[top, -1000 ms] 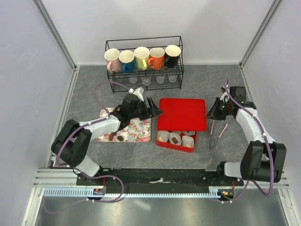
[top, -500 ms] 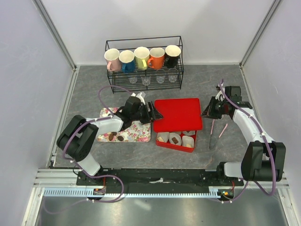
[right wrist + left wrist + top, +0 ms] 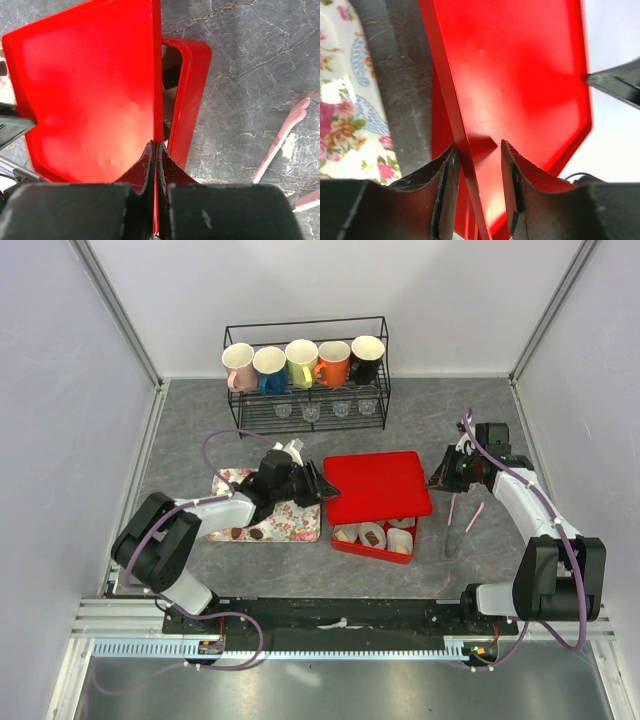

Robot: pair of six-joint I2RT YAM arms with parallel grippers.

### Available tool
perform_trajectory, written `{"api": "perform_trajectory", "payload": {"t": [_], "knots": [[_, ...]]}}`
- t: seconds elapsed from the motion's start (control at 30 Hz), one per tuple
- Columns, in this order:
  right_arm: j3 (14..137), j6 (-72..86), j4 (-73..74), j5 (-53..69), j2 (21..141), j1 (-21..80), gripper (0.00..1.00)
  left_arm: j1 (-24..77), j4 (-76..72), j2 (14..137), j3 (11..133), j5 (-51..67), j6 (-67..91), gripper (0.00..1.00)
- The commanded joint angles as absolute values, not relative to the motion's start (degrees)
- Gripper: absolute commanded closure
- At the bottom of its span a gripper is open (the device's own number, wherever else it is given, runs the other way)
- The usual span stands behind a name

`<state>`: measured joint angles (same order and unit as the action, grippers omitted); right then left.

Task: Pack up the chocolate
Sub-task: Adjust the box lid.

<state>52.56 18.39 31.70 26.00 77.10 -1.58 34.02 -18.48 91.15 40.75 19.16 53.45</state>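
A brown chocolate [image 3: 372, 537] lies in a white paper cup inside the red box [image 3: 345, 546]. Two more chocolates [image 3: 247, 534] rest on the flowered tray [image 3: 290, 519]. The red lid [image 3: 378, 485] hangs tilted over the back of the box. My right gripper [image 3: 440, 478] is shut on the lid's right rim [image 3: 157, 100]. My left gripper [image 3: 322, 486] straddles the lid's left rim [image 3: 455, 105]. Its jaws stand open, one finger [image 3: 447, 170] against the rim and the other [image 3: 512, 170] apart from the lid.
Pink tongs [image 3: 462, 518] lie on the table right of the box, also in the right wrist view [image 3: 280, 140]. A black wire rack [image 3: 305, 375] with several coloured mugs stands at the back. The flowered tray [image 3: 345, 100] lies just left of the lid.
The lid has shifted left and toward the front, over the box, carried by the right gripper. The left gripper has come onto its left rim and its jaws have narrowed.
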Motion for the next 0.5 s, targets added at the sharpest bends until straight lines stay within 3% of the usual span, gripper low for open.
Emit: {"api": "perform_trajectory", "payload": {"t": [0.0, 0.47], "knots": [[52.91, 18.98, 29.36, 29.44, 76.56, -0.70, 1.00, 33.84, -25.74, 84.91, 39.20, 21.44, 57.47, 0.57], [54.49, 19.78, 27.69, 32.61, 71.63, -0.35, 1.00, 33.66, -31.64, 75.59, 36.91, 22.15, 62.31, 0.54]]}}
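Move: Both hands already hold the red lid by opposite edges, the left hand its left edge and the right hand its right. The box underneath lies about 11 cm to the right, 4 cm back and 4 cm below the left hand; from the right hand it is some 13 cm left, 6 cm back and 6 cm down. The flowered tray sits about 15 cm left of the left hand, 1 cm back. The pink tongs lie about 7 cm right and 8 cm back of the right hand. Keeping the lid's left edge between its fingers, the left hand lifts it quickly, almost straight up by about 10 cm off the box, while its fingertips tip up towards level by nearly 20 degrees. The right hand keeps its pinch on the right edge, first easing a little left, then rising some 2 cm. ##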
